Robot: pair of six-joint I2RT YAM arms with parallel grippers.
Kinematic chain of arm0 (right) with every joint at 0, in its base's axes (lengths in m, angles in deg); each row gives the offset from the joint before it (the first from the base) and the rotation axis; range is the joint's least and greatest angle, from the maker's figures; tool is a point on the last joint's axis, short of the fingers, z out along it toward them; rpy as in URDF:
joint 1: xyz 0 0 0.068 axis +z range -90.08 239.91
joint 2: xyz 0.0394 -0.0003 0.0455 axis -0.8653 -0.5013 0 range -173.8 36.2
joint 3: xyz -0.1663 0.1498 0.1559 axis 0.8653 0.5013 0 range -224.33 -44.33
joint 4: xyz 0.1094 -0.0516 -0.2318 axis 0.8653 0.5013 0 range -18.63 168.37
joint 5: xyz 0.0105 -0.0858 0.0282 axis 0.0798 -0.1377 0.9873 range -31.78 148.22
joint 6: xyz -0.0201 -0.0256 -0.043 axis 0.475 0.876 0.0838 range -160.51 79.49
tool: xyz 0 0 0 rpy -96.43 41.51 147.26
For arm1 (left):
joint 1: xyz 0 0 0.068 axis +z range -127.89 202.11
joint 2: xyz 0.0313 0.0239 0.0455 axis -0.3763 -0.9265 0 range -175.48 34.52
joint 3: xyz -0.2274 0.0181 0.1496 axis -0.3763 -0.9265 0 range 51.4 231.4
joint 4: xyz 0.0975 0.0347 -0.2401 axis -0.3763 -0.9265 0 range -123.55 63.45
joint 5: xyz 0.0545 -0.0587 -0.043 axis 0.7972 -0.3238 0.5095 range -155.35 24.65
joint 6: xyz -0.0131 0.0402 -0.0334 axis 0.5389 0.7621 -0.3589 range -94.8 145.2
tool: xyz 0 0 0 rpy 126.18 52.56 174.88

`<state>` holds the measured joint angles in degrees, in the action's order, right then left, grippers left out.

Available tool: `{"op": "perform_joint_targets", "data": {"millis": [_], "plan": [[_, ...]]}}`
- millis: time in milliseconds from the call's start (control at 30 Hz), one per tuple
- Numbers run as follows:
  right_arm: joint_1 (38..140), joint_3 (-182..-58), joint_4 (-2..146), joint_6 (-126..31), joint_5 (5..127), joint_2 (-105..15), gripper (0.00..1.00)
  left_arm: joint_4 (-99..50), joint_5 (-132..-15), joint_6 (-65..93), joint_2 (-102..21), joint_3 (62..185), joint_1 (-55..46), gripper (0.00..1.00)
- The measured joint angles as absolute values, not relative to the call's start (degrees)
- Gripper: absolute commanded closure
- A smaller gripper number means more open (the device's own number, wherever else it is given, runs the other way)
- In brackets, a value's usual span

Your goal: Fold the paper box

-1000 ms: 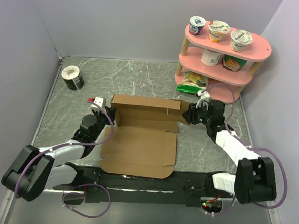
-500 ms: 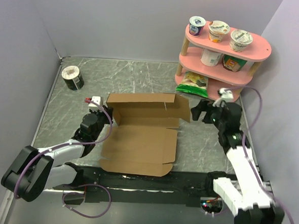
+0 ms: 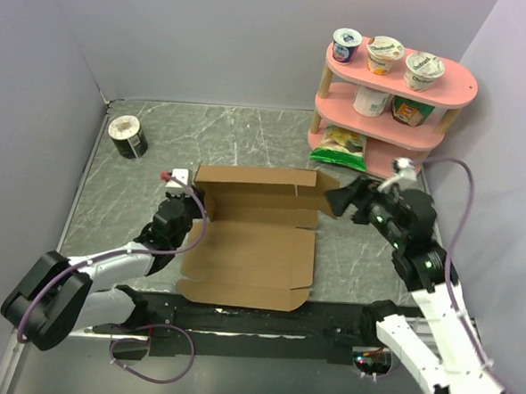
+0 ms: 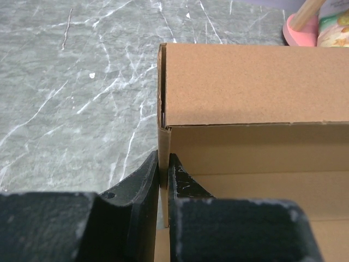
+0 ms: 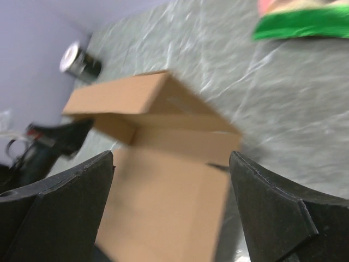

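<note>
The paper box is plain brown cardboard lying in the middle of the table, with its rear wall folded up and its base panel flat. My left gripper is at the box's rear left corner. In the left wrist view the gripper is shut on the thin upright left side flap of the box. My right gripper hangs above the table just off the box's rear right corner. Its jaws stand wide open with nothing between them, looking down on the box.
A pink three-tier shelf with yogurt cups and cartons stands at the back right, a green packet at its foot. A dark can lies at the back left. Lilac walls close the sides and back.
The right gripper has let go of the box's right end, opened wide and drawn back to the right and upward. The left gripper stays clamped on the left flap, turned slightly.
</note>
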<state>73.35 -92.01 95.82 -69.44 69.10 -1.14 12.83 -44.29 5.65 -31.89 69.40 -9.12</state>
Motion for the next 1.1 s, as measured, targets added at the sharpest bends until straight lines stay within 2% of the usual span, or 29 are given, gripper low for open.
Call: {"op": "perform_joint_targets", "data": {"millis": [133, 200, 467, 633, 1100], "plan": [[84.08, -99.07, 97.94, -69.88, 65.36, -8.94, 0.07, 12.11, -41.51, 6.83, -34.58, 71.98, -12.09, 0.90], [86.33, -101.32, 98.82, -69.88, 63.55, -12.46, 0.08, 11.89, -40.35, 7.46, -35.54, 72.85, -13.23, 0.90], [87.42, -102.41, 100.30, -69.83, 58.39, -18.41, 0.08, 11.71, -35.92, 9.39, -37.99, 74.84, -16.68, 0.90], [87.53, -102.89, 99.97, -69.31, 58.28, -19.87, 0.11, 11.71, -33.97, 10.44, -39.28, 75.87, -18.34, 0.90], [87.33, -104.53, 97.15, -66.31, 57.38, -33.58, 0.09, 11.67, -32.00, 11.05, -39.52, 75.91, -19.83, 0.90]]}}
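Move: The upper right corner of the paper box, at the end of its folded-over panel, lies about 10 cm ahead of the right hand, 5 cm left and 12 cm below. The unfolded side flap hangs nearer, some 7 cm ahead, 1 cm left and 13 cm down; the chip bag is roughly 24 cm ahead, 2 cm right and 24 cm below. From the left hand, already pinching the box's left edge, that corner is about 25 cm right, 8 cm ahead and 2 cm higher. Left first, by about 5 cm, then forward and down some 7 cm each, the wide-open right hand swings in towards the box's upper right corner, its fingers tipping down and its left side rolling lower; whether they touch can't be seen. Meanwhile the left hand keeps its pinch on the left edge and draws it to the right, rolling slightly. ##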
